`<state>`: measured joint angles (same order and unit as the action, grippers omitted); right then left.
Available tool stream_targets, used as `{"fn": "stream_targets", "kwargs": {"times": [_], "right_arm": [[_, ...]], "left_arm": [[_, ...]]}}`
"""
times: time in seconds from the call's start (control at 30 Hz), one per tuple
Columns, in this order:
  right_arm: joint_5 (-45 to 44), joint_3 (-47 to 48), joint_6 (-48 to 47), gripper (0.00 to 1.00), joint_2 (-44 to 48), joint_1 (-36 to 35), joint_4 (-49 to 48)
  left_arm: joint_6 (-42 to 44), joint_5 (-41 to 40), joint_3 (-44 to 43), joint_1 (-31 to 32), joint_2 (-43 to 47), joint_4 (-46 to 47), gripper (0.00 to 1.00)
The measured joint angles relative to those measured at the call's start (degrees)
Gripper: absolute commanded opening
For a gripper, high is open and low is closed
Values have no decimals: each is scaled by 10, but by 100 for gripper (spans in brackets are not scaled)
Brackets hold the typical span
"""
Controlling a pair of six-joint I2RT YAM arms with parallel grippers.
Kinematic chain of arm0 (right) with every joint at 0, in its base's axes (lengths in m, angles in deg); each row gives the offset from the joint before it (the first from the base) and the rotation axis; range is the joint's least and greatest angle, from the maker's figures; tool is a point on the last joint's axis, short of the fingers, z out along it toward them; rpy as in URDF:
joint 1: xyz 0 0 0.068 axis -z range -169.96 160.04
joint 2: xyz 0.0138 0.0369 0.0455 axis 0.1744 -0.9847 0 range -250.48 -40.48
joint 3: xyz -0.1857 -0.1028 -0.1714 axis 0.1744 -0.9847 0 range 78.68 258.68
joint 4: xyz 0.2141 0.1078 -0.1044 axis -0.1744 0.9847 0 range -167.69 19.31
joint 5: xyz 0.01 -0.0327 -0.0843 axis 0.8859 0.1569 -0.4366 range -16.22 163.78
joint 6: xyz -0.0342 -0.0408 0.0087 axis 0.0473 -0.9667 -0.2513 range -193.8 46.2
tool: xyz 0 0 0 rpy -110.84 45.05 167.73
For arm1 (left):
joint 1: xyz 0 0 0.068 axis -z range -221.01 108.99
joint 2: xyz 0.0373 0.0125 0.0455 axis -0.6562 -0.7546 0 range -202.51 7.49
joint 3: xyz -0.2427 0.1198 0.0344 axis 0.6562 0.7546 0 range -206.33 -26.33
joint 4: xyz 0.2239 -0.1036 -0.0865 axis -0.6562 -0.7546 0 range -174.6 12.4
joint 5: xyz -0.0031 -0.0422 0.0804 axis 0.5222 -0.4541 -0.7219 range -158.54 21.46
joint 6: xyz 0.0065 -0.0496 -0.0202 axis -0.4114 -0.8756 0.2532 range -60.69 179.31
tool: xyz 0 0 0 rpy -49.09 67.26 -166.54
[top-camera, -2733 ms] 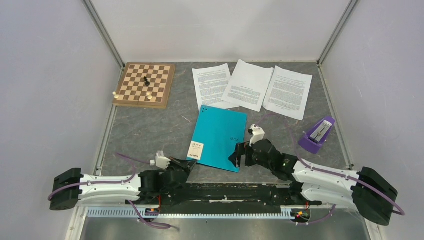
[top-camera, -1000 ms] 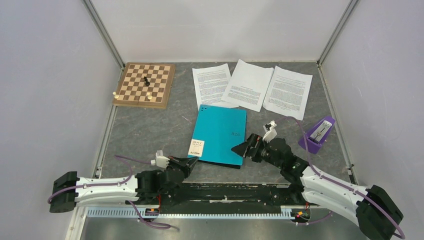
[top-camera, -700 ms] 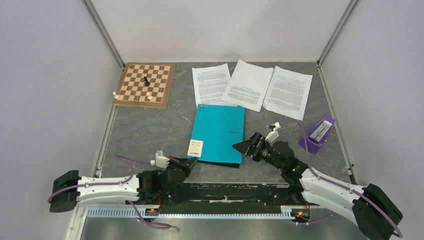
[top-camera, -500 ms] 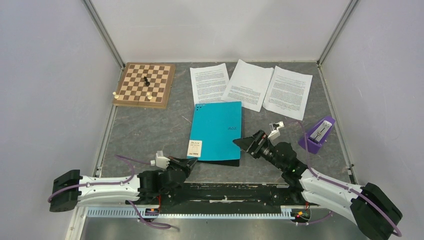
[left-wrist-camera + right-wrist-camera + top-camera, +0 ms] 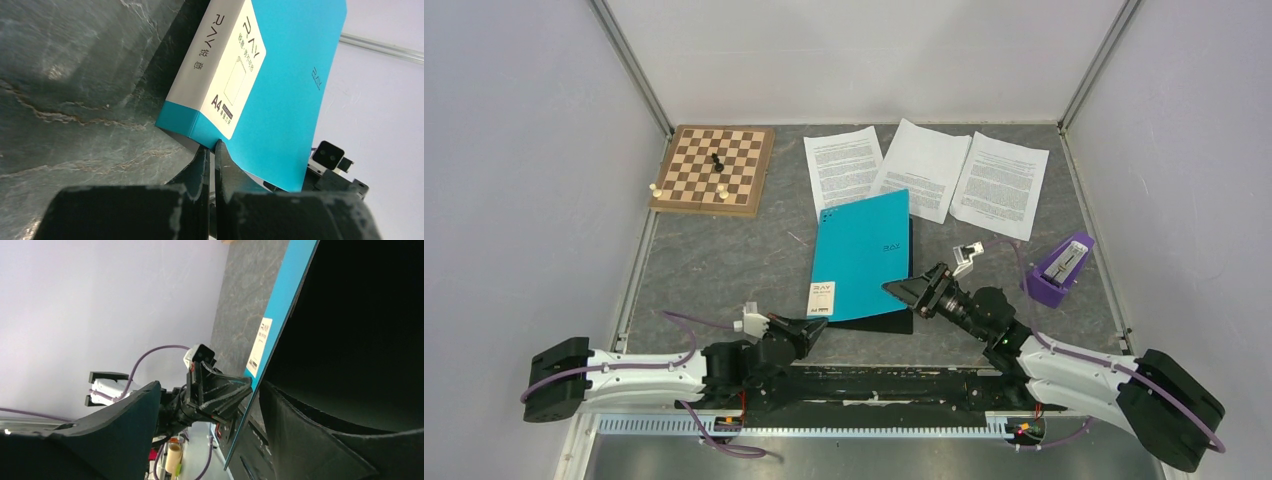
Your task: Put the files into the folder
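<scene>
The teal folder [image 5: 861,255] lies mid-table with its white label at the near left corner. Its cover is lifted a little along the right edge, showing the black inner face [image 5: 874,322]. My right gripper [image 5: 902,290] is open and straddles that raised edge, one finger under the cover and one over it. In the right wrist view the folder's cover edge [image 5: 287,305] runs between the right gripper's [image 5: 210,385] fingers. My left gripper [image 5: 816,322] is shut, its tips against the near left corner of the folder [image 5: 285,75]. Three printed files [image 5: 844,170] [image 5: 921,168] [image 5: 1001,183] lie flat behind the folder.
A wooden chessboard [image 5: 714,168] with a few pieces sits at the back left. A purple metronome [image 5: 1059,268] stands at the right, close to my right arm. Enclosure walls and metal posts border the table on three sides.
My right gripper rose at the folder's right edge and its jaws have narrowed. The cover rose, baring the black inside, and the folder turned slightly. The left gripper edged right.
</scene>
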<state>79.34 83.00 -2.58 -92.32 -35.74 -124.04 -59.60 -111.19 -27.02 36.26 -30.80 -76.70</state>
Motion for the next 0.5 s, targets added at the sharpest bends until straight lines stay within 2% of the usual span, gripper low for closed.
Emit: {"fn": "stream_targets", "kwargs": {"times": [0.07, 0.13, 0.23, 0.3, 0.37, 0.43, 0.5], "right_arm": [[0, 1, -5, 62, -3, -9, 12], [-1, 7, -17, 48, -4, -15, 41], [-9, 30, -43, 22, -3, -19, 106], [-16, 57, -64, 8, -2, -21, 166], [-23, 85, -84, 0, -2, -23, 214], [-29, 109, -102, 0, -1, -25, 250], [-32, 120, -114, 0, 1, -25, 280]], "left_arm": [[0, 6, 0, 0, -2, 7, 2], [0, 11, 0, 0, -1, 14, 2], [0, 22, 0, 0, 2, 13, 26], [0, 39, -5, 0, 9, -8, 41], [0, 68, -17, 2, 15, -44, 51], [0, 98, -36, 4, 24, -88, 59], [0, 121, -59, 4, 31, -133, 61]]}}
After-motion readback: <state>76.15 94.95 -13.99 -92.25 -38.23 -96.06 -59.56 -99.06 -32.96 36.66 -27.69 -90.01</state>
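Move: The lifted cover's near right corner stands between the right hand's wide-open fingers, within some 2 cm and slightly below; the left sheet lies about 35 cm ahead and 8 cm left of that hand, the middle sheet about 35 cm ahead and 12 cm right, both roughly 16 cm lower. The left hand still pinches the folder's spine corner right at its fingertips; the cover corner is about 4 cm ahead, 13 cm right and 9 cm above it. The right hand sinks 3 cm, rolling, and pinches the cover's edge; the left opens, backing 3 cm off the spine. ##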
